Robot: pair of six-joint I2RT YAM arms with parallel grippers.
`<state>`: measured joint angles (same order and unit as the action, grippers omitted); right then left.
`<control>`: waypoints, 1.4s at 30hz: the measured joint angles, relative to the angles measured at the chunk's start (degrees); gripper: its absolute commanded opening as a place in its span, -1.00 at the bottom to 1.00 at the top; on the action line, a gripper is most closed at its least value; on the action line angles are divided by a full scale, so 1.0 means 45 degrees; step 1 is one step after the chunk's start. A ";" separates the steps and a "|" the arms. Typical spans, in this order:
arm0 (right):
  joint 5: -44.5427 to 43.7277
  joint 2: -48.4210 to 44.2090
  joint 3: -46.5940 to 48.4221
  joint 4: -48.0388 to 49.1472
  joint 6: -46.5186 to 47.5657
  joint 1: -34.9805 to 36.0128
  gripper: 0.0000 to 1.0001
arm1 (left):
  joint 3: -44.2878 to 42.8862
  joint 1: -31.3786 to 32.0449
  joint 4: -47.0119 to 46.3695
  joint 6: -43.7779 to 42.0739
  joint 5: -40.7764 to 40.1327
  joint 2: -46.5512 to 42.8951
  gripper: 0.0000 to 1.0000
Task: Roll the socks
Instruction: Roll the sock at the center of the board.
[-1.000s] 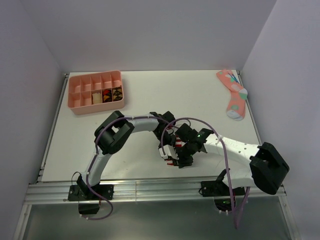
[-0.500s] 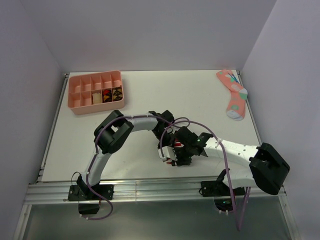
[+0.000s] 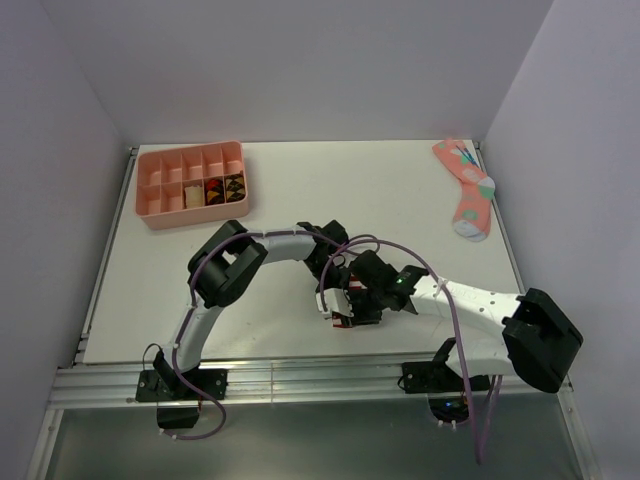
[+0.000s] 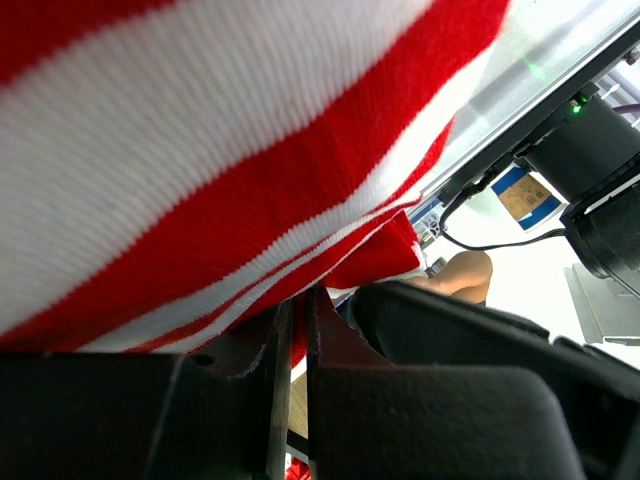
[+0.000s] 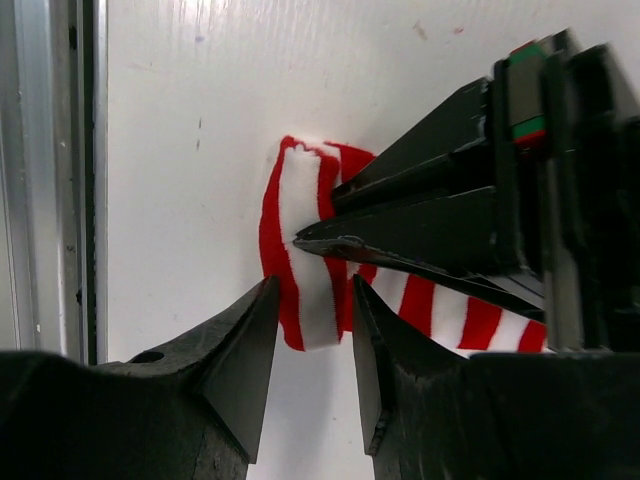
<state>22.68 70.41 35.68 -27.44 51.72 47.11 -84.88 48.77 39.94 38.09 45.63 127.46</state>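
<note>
The red-and-white striped sock [image 3: 337,317] lies bunched near the table's front edge, between both grippers. My left gripper [image 3: 334,296] is shut on it; in the left wrist view the sock [image 4: 200,150] fills the top and red fabric sits between the nearly closed jaws [image 4: 297,305]. My right gripper [image 5: 312,288] is open, its tips on either side of the sock's folded end [image 5: 310,310]; I cannot tell if they touch it. The left gripper's fingertips [image 5: 305,242] pinch that fold just above. The tan sock does not show plainly; only a tan patch [image 4: 465,272] shows beyond the striped one.
A pink sock with teal and grey pattern [image 3: 468,190] lies at the back right. A pink divided tray [image 3: 190,152] stands at the back left. The table's front metal rail [image 5: 50,200] runs close beside the striped sock.
My right gripper has moved slightly toward the back, at the striped sock's folded end. The left gripper has stayed shut on the sock with little movement.
</note>
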 measured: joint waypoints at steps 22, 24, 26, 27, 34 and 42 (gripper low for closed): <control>-0.0151 0.0622 -0.0306 0.0238 0.0039 0.0063 -0.31 | 0.0039 -0.0039 -0.0092 0.0015 0.0044 0.0000 -0.97; -0.0151 0.0617 -0.0345 0.0287 0.0034 0.0063 -0.35 | 0.0083 -0.0053 -0.0160 0.0015 0.0097 0.0000 -0.91; -0.0151 0.0597 -0.0374 0.0301 0.0029 0.0063 -0.44 | 0.0155 -0.0073 -0.0282 0.0024 0.0155 0.0000 -0.81; -0.0155 0.0578 -0.0403 0.0316 0.0024 0.0063 -0.46 | 0.0223 -0.0083 -0.0379 0.0058 0.0209 -0.0024 -0.78; -0.0160 0.0296 -0.0690 0.0568 -0.0102 0.0053 -0.61 | 0.1350 -0.0223 -0.2011 0.0699 0.0491 -0.0534 -0.51; -0.0204 0.0296 -0.0695 0.0661 -0.0204 0.0010 -0.62 | 0.2594 -0.0525 -0.4065 0.2050 0.0267 -0.1394 -0.30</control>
<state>21.76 71.75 32.56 -24.47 50.81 47.16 -73.21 46.41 21.65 47.31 46.83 121.19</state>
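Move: The striped sock's folded near end lies right under the right hand, about 2 cm below and 1 cm to its left, and is already pinched in the left fingers, practically at that hand's own point. From the right hand, the sock's flat remainder runs forward, its middle about 8 cm ahead and 3 cm down, neither left nor right; the table's near edge is some 10 cm back, straight behind and 4 cm down. While the left hand holds still with its pinch on the folded end, the right hand sinks about 2 cm, easing barely a centimetre to the right, and its half-open fingers straddle the fold and close until they pinch the white stripe near the fold's right end. Only once that grip is made do the left fingers open and let go, the hand starting to draw forward along the sock by 1.5 cm, lifting slightly and turning some 10 degrees counter-clockwise, while the right keeps its hold. ##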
